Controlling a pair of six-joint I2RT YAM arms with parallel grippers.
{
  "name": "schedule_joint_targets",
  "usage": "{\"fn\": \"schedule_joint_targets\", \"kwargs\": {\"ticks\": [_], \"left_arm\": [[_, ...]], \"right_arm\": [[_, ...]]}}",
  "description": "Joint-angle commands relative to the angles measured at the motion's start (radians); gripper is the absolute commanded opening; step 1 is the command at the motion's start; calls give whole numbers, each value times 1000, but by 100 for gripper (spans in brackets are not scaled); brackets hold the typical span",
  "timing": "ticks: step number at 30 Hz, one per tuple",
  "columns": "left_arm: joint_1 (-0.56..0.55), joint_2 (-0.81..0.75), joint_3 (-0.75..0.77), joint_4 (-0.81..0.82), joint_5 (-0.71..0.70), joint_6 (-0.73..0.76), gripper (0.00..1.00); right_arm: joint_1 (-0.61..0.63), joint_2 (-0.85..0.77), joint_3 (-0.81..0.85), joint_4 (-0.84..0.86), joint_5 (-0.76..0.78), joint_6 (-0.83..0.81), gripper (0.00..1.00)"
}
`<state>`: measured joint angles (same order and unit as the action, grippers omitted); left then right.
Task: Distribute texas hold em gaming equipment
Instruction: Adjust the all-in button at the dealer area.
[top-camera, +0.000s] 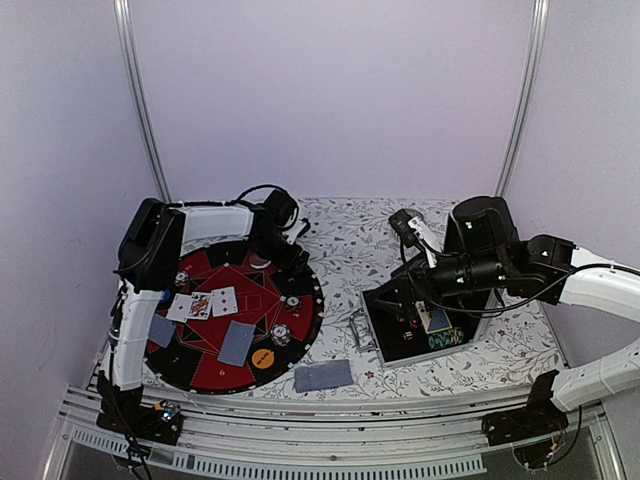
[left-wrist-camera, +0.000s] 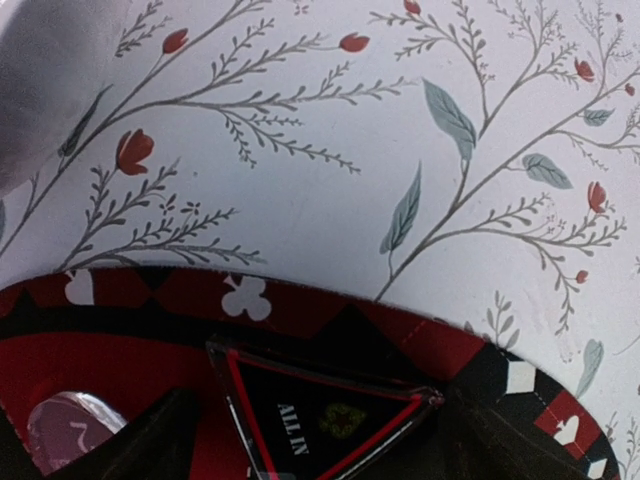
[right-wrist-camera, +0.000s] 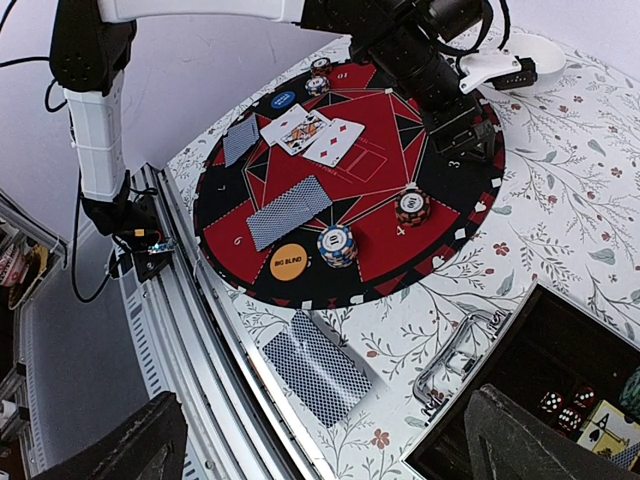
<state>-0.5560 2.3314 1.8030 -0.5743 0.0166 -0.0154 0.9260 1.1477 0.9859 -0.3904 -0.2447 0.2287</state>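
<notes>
A black triangular "ALL IN" marker (left-wrist-camera: 320, 420) lies flat on the round red and black poker mat (left-wrist-camera: 300, 305) near its far rim. My left gripper (left-wrist-camera: 330, 455) is open around it, one dark finger on each side. On the mat are face-down cards (right-wrist-camera: 288, 210), three face-up cards (right-wrist-camera: 315, 133), an orange "BIG BLIND" disc (right-wrist-camera: 288, 262), a blue disc (right-wrist-camera: 283, 99) and four chip stacks (right-wrist-camera: 337, 243). A face-down pile of cards (right-wrist-camera: 315, 367) lies on the tablecloth beside the mat. My right gripper (right-wrist-camera: 325, 455) hangs open and empty high above the table.
An open black case (top-camera: 420, 320) sits right of the mat, holding red dice (right-wrist-camera: 560, 402) and an ace card (right-wrist-camera: 610, 425). Its metal handle (right-wrist-camera: 455, 355) sticks out toward the mat. The metal rail (top-camera: 330, 420) runs along the near table edge.
</notes>
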Motion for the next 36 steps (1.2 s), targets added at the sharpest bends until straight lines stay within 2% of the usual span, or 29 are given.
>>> {"fn": "schedule_joint_targets", "kwargs": {"ticks": [1, 7, 13, 18, 27, 36], "left_arm": [[4, 16, -8, 1, 87, -21, 85], [2, -5, -37, -1, 99, -19, 74], [-9, -80, -110, 33, 103, -26, 70], [-14, -114, -142, 51, 93, -26, 58], [-55, -168, -201, 85, 90, 14, 57], [-69, -138, -186, 70, 95, 47, 59]], "right_arm": [[-5, -3, -11, 18, 0, 3, 99], [-5, -3, -9, 18, -4, 3, 99], [-5, -3, -12, 19, -6, 5, 99], [-4, 2, -7, 19, -13, 4, 99], [-5, -13, -15, 18, -9, 7, 99], [-5, -21, -16, 17, -9, 8, 99]]}}
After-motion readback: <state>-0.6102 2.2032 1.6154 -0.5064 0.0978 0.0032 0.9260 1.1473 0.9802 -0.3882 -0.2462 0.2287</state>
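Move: The left hand is down at the board with its open fingers on either side of the all-in button, whose middle lies about 2 cm ahead and 1 cm below. The dealer button is some 5 cm ahead and 8 cm left, a chip stack about 8 cm back and 1 cm left, the white bowl roughly 19 cm ahead and 1 cm left. From the right hand, the all-in button lies about 29 cm ahead, 19 cm left and 24 cm below. The left fingers close partway about the all-in button, nudging it round, and draw back 5 cm, slightly right. ##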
